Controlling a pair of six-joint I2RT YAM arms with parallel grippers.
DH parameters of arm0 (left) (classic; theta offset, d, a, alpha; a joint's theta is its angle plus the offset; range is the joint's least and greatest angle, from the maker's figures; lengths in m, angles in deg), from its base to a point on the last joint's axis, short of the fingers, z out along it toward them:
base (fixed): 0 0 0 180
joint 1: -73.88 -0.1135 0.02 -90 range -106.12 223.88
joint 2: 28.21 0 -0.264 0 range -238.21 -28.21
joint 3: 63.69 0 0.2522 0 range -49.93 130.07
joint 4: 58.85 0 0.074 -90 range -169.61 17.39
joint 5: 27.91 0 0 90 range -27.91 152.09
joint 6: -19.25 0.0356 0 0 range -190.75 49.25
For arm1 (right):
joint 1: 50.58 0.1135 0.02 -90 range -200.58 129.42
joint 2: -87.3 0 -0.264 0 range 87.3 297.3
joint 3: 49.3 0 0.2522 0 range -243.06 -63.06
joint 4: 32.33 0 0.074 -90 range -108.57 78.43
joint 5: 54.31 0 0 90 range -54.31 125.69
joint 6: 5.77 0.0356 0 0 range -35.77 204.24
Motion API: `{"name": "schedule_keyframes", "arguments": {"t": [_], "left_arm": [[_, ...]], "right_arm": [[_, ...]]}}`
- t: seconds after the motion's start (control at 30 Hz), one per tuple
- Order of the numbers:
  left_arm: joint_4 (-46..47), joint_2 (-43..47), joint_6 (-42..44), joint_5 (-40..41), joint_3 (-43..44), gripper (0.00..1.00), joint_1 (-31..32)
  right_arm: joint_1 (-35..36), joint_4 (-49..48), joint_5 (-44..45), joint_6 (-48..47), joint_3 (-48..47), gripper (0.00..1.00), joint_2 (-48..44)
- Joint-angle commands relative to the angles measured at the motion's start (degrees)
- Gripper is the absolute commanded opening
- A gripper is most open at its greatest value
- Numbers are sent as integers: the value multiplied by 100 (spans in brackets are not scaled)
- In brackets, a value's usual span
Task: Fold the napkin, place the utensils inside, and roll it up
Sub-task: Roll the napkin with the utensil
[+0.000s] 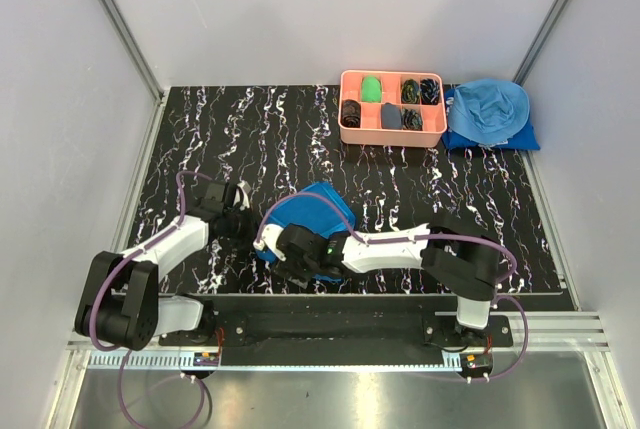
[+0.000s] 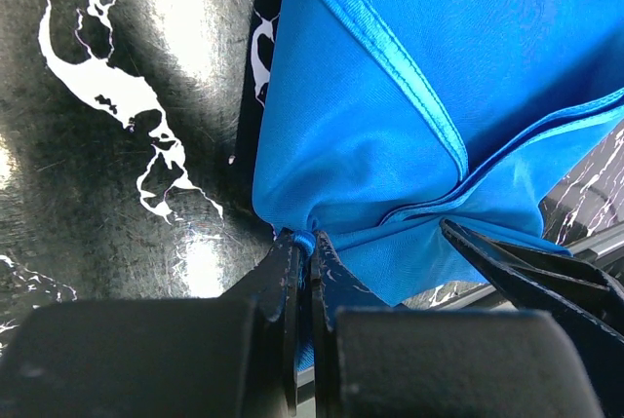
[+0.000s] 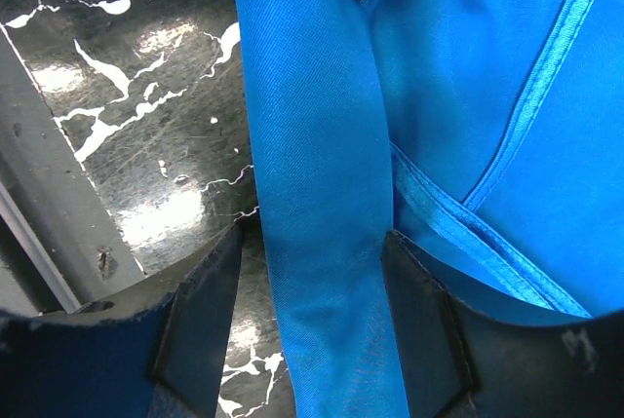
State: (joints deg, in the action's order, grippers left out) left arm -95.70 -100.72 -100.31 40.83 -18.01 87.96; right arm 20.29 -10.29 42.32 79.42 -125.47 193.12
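Note:
The royal-blue napkin lies bunched near the table's front edge, between the two arms. My left gripper is at its left side, shut on a pinched corner of the napkin; the cloth bulges out at the tips of the gripper. My right gripper is at the napkin's near side and stands open. A rolled fold of the napkin runs between its fingers, with a gap on the left side. The utensils are out of view.
A salmon tray of small items stands at the back, with a sky-blue heap of cloth to its right. The grey rail of the table's front edge is close to the right gripper. A right finger shows in the left wrist view.

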Motion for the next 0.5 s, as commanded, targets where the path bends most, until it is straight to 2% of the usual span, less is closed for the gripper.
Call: {"name": "schedule_keyframes", "arguments": {"t": [0.0, 0.17, 0.27, 0.47], "left_arm": [[15, -44, 143, -212, 253, 0, -38], [15, -61, 179, -256, 279, 0, -38], [33, -88, 188, -309, 279, 0, -29], [112, -88, 214, -450, 280, 0, -38]], "right_arm": [[14, -89, 312, -230, -175, 65, 131], [-134, -36, 119, -256, -210, 61, 342], [-240, 43, -91, -283, -245, 56, 457], [-363, 561, -837, -335, -429, 35, 703]]}}
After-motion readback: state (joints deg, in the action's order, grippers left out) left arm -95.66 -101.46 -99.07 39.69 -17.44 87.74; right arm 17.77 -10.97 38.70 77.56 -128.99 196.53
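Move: The right hand's open fingers already straddle the napkin's rolled near edge, whose stretch to be gripped is about 1 cm ahead, 1 cm left and 1 cm below. The left gripper sits roughly 4 cm ahead and 7 cm left of the right hand; the unrolled napkin's middle is some 11 cm ahead and 5 cm right. From the left hand, which pinches the roll's left end, that stretch lies about 3 cm back and 6 cm right, 1 cm lower. Its two fingers on either side of the rolled edge, the right hand closes from about two-thirds open to under half and squeezes the roll. Meanwhile it slides about 2 cm forward and left in equal parts, low and almost level, along the roll towards the left gripper. The left hand stays put, still pinching the roll's end. ##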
